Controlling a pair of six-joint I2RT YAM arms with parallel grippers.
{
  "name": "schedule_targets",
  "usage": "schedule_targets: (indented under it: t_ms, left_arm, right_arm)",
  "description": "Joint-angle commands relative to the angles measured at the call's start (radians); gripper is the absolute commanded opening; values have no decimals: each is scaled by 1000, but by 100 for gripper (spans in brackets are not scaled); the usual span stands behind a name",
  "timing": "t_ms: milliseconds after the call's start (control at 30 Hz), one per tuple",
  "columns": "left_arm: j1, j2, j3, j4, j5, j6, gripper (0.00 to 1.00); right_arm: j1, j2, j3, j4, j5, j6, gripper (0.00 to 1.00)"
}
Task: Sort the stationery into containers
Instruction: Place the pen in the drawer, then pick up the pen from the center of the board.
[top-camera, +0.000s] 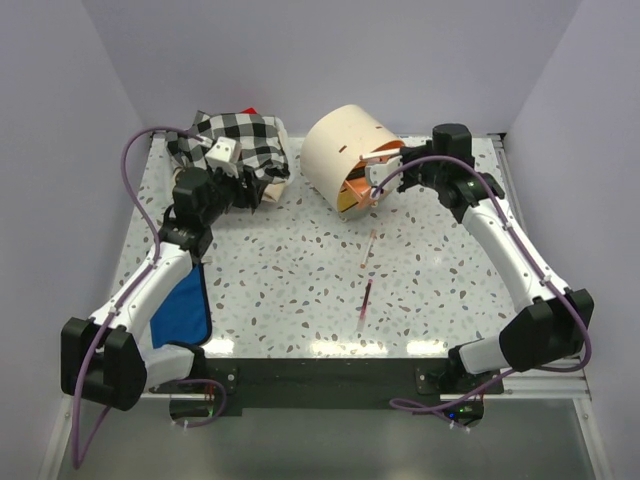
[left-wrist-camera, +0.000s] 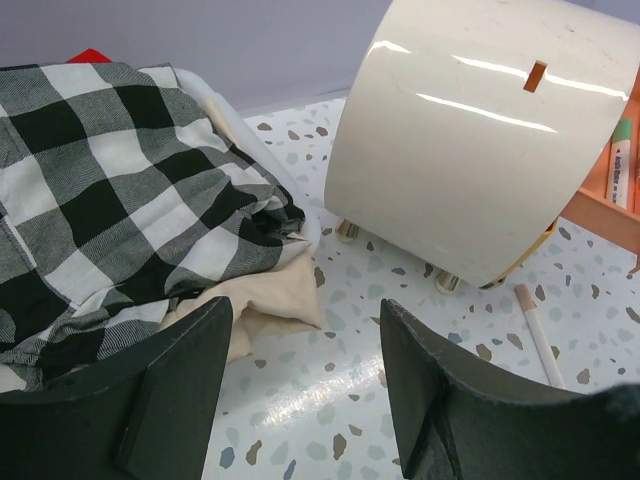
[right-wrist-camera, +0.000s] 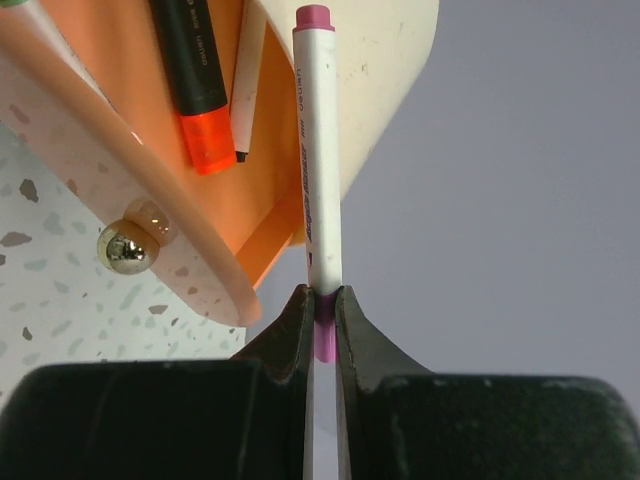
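Observation:
The cream drum cabinet (top-camera: 340, 150) lies at the back centre with an orange drawer (top-camera: 372, 178) pulled open. My right gripper (top-camera: 377, 188) is at that drawer, shut on a white pen with pink ends (right-wrist-camera: 320, 150) that stands over the drawer's edge (right-wrist-camera: 150, 200). My right gripper (right-wrist-camera: 322, 296) grips its lower pink end. A black marker with an orange end (right-wrist-camera: 193, 80) lies in the drawer. A pale pen (top-camera: 372, 244) and a dark pink pen (top-camera: 366, 298) lie on the table. My left gripper (top-camera: 256, 192) is open and empty beside the checked cloth; in the left wrist view the left gripper (left-wrist-camera: 305, 312) is at the edge of the beige fabric.
The black-and-white checked cloth pile (top-camera: 240, 140) sits at the back left, over beige fabric (left-wrist-camera: 265, 300). A blue cloth (top-camera: 185, 305) lies under the left arm. The cabinet (left-wrist-camera: 470, 130) stands on small gold feet, a pale pen (left-wrist-camera: 538, 335) beside it.

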Motion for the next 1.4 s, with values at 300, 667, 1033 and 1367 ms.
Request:
schedule_targets:
  t_ms: [300,667,1033,1367]
  left_arm:
    - [23,-21,-12,78,14,-39,66]
    - [23,-8,-2,93,20,-60,66]
    - [23,2,37,12,-2,-57,67]
    - [23,-37,60,-146,-83,1,68]
  right_arm:
    - [1,-16,-27,62,28,-72,37]
    - [-1,-135,20,257,193,751,56]
    - [35,-263,-136,-355,118,1698,55]
    - [188,-188,-261,-390,-2,1734,55]
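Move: The open orange drawer, over which the right hand already holds the pen by one end, has its middle about 3 cm ahead of that hand, 5 cm to its left and 10 cm below. In the drawer, the black highlighter lies roughly 4 cm ahead, 8 cm left and 10 cm below; the middle of the white drum is some 10 cm ahead, 14 cm left and 15 cm down. For the left hand the drawer is about 8 cm ahead, 38 cm to the right and 5 cm below. Let the pen go into the drawer by opening the right fingers to about half while the hand stays almost still. Then lift clear about 5 cm, draw back some 16 cm from the drawer and sink over the open table, ending about 11 cm lower than you started; roll the wrist about 100 degrees on the way, so the open fingers slant down. ##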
